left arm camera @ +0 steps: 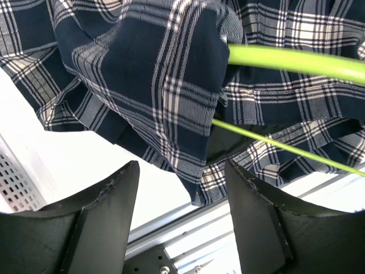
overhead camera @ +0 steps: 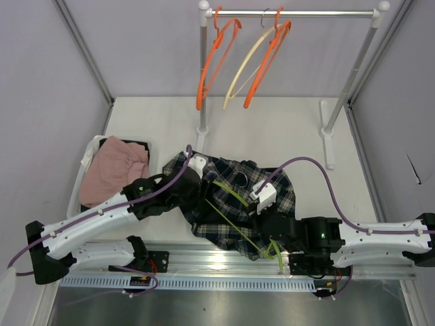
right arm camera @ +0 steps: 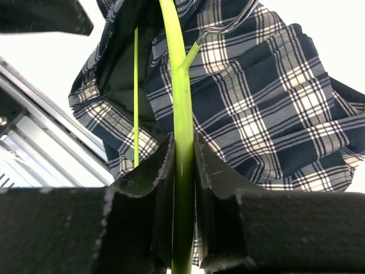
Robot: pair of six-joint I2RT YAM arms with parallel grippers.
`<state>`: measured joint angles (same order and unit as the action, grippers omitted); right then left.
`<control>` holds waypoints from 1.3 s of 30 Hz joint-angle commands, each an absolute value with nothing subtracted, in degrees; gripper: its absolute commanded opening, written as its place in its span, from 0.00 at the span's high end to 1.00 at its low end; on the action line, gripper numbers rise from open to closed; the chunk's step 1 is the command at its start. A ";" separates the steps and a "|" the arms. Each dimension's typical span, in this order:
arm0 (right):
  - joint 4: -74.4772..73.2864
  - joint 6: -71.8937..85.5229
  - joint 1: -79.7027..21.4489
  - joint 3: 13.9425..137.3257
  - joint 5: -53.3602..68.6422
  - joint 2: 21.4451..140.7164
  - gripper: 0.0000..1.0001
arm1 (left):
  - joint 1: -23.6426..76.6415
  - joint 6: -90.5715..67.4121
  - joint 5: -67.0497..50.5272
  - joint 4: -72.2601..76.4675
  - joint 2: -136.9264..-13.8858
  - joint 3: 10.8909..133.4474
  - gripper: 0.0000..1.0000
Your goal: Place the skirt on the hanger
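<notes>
A navy and white plaid skirt (overhead camera: 234,197) lies crumpled on the white table between the two arms. A lime green hanger (overhead camera: 234,214) lies partly inside it, its metal hook (right arm camera: 228,25) on the cloth. My right gripper (right arm camera: 183,149) is shut on the green hanger's arm (right arm camera: 181,108) over the right part of the skirt. My left gripper (left arm camera: 181,171) is open and empty, just beside the skirt's hem (left arm camera: 194,171), with the green hanger (left arm camera: 296,61) running under the fabric ahead of it.
A pink garment (overhead camera: 115,168) lies in a white basket (overhead camera: 86,157) at the left. A clothes rack (overhead camera: 292,13) at the back holds two orange hangers (overhead camera: 216,58) and a cream one (overhead camera: 248,64). The rack's feet (overhead camera: 327,139) stand on the table.
</notes>
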<state>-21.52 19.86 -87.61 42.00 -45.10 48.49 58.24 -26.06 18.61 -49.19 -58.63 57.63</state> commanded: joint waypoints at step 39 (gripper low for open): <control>-26.55 18.73 -89.73 50.01 -54.93 55.72 1.00 | 68.82 -35.51 33.07 -60.74 -70.32 79.45 1.00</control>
<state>-26.50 19.25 -88.73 47.27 -49.04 54.96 68.23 -34.50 37.26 -60.80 -73.76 75.92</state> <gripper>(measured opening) 0.195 0.010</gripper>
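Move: The skirt's loose fold, draped round the buried end of the green hanger, lies about 2 cm ahead of the left hand, 1 cm to its right and 4 cm below. The spot where the hanger enters the fold is some 4 cm ahead, 4 cm right and 3 cm below; the metal hook is about 5 cm ahead, 12 cm right. From the right hand, still gripping the hanger, that fold lies roughly 14 cm left, 8 cm ahead and 5 cm below. The left hand dips about 4 cm and forward, pinches the skirt's loose fold and lifts it some 8 cm. ##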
